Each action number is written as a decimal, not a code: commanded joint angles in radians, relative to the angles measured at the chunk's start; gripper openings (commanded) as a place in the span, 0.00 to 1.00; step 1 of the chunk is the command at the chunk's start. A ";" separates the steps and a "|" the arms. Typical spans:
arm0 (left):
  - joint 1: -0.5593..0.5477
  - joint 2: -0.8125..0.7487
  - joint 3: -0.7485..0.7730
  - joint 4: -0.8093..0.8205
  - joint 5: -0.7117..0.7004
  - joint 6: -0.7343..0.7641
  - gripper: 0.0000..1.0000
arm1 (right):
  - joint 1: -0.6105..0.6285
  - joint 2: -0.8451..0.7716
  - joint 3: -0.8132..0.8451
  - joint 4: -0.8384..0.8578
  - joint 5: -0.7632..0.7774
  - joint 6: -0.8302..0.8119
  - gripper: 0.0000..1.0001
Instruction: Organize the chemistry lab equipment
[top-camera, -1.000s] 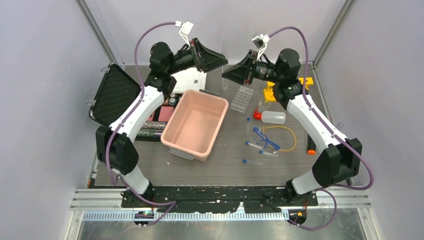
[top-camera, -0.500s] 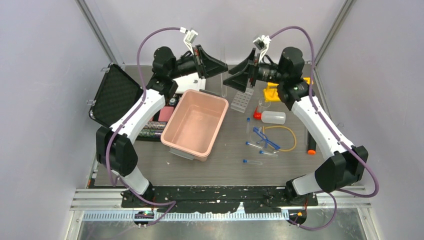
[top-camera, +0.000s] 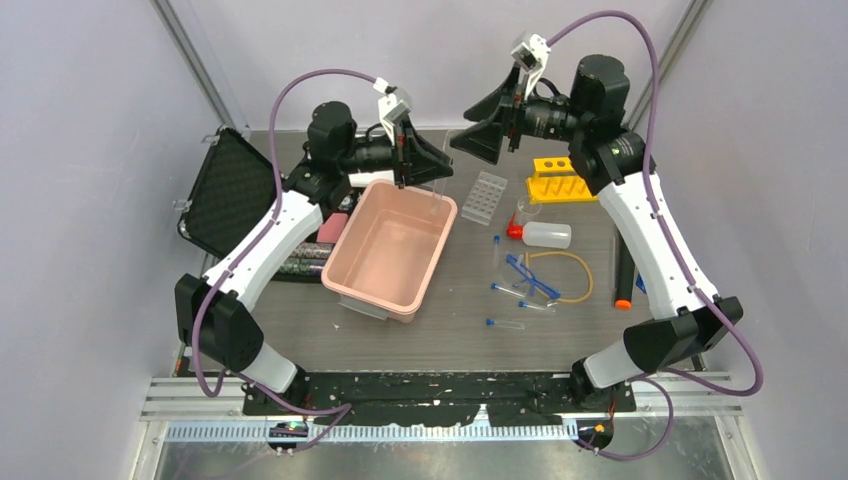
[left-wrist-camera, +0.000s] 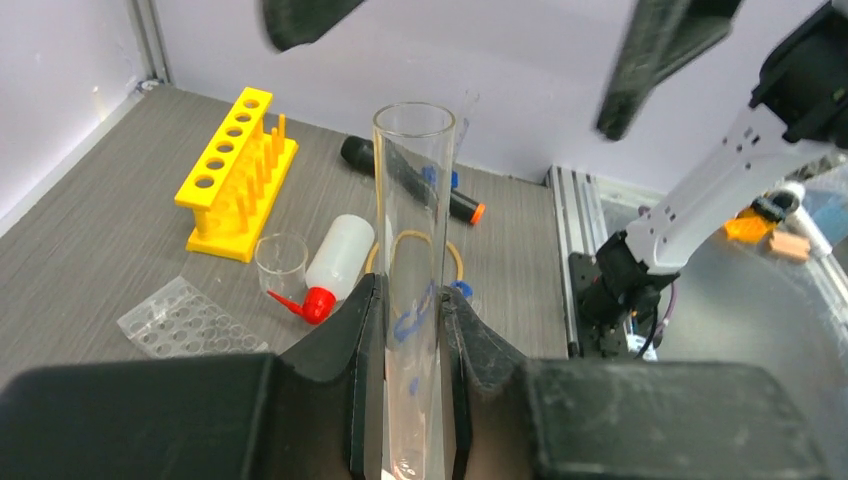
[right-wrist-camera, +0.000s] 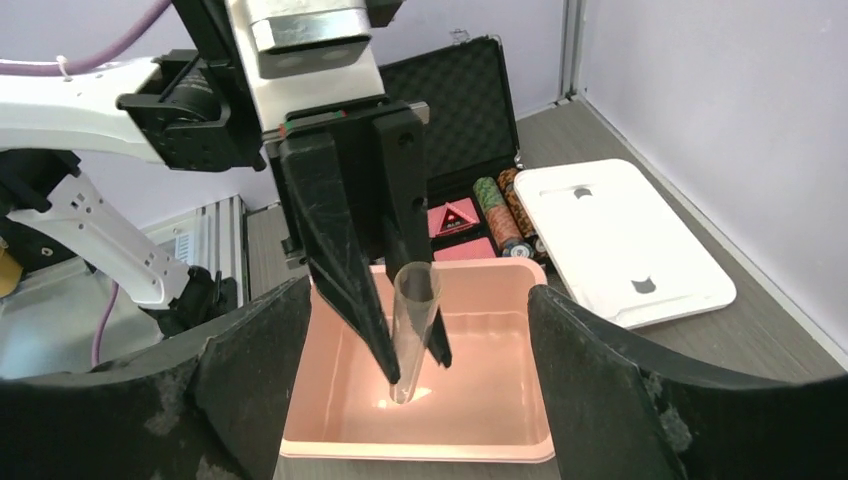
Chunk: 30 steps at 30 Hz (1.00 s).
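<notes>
A large clear test tube (left-wrist-camera: 412, 250) stands upright between the pads of my left gripper (left-wrist-camera: 410, 320), which is shut on it. In the top view the left gripper (top-camera: 432, 172) holds it over the back right corner of the pink tub (top-camera: 348, 235). The right wrist view shows the tube (right-wrist-camera: 412, 330) hanging above the tub's floor. My right gripper (top-camera: 480, 135) hangs open and empty, raised at the back and facing the left one. On the table to the right lie the clear tube tray (top-camera: 485, 195), yellow tube rack (top-camera: 565, 185), squeeze bottle (top-camera: 545, 235), blue safety glasses (top-camera: 530, 278), yellow tubing (top-camera: 575, 270) and a blue-capped test tube (top-camera: 505, 323).
An open black case (top-camera: 228, 190) sits at the left. The tub's white lid (right-wrist-camera: 620, 240) lies behind the tub. A black marker with an orange cap (top-camera: 622, 285) lies near the right edge. A small clear cup (left-wrist-camera: 280, 265) stands by the bottle's red cap.
The left jaws closed on the clear tube while the right jaws let go of it. The right gripper rose and drew back; the left carried the tube down over the tub.
</notes>
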 joint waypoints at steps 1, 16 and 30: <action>-0.022 -0.042 0.040 -0.116 0.023 0.178 0.00 | 0.028 0.045 0.076 -0.161 0.018 -0.095 0.82; -0.066 -0.049 0.083 -0.311 -0.011 0.375 0.00 | 0.066 0.065 0.116 -0.286 0.074 -0.214 0.30; -0.028 -0.062 0.130 -0.451 -0.164 0.409 0.84 | -0.089 0.069 0.178 -0.339 0.127 -0.250 0.05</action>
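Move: My left hand still pinches the upright glass tube below its middle, which is about 2 cm above that hand. From my open right hand the tube's middle lies some 4 cm left, 1 cm ahead and 6 cm below. From the right hand, the pink bin sits roughly 15 cm left, 2 cm ahead, the clear tube holder 5 cm right, 11 cm ahead, and the yellow rack 21 cm right, 13 cm ahead, all about 40 cm down. I bring my right hand down about 6 cm and slightly left onto the upper end of the tube, tipping its fingers down some 10 degrees, and pinch the glass near the rim. Meanwhile my left hand lowers the tube about 3.5 cm and a little back, its fingers also tipping down; it keeps its pinch until the right has closed, then opens wide at the very end. ##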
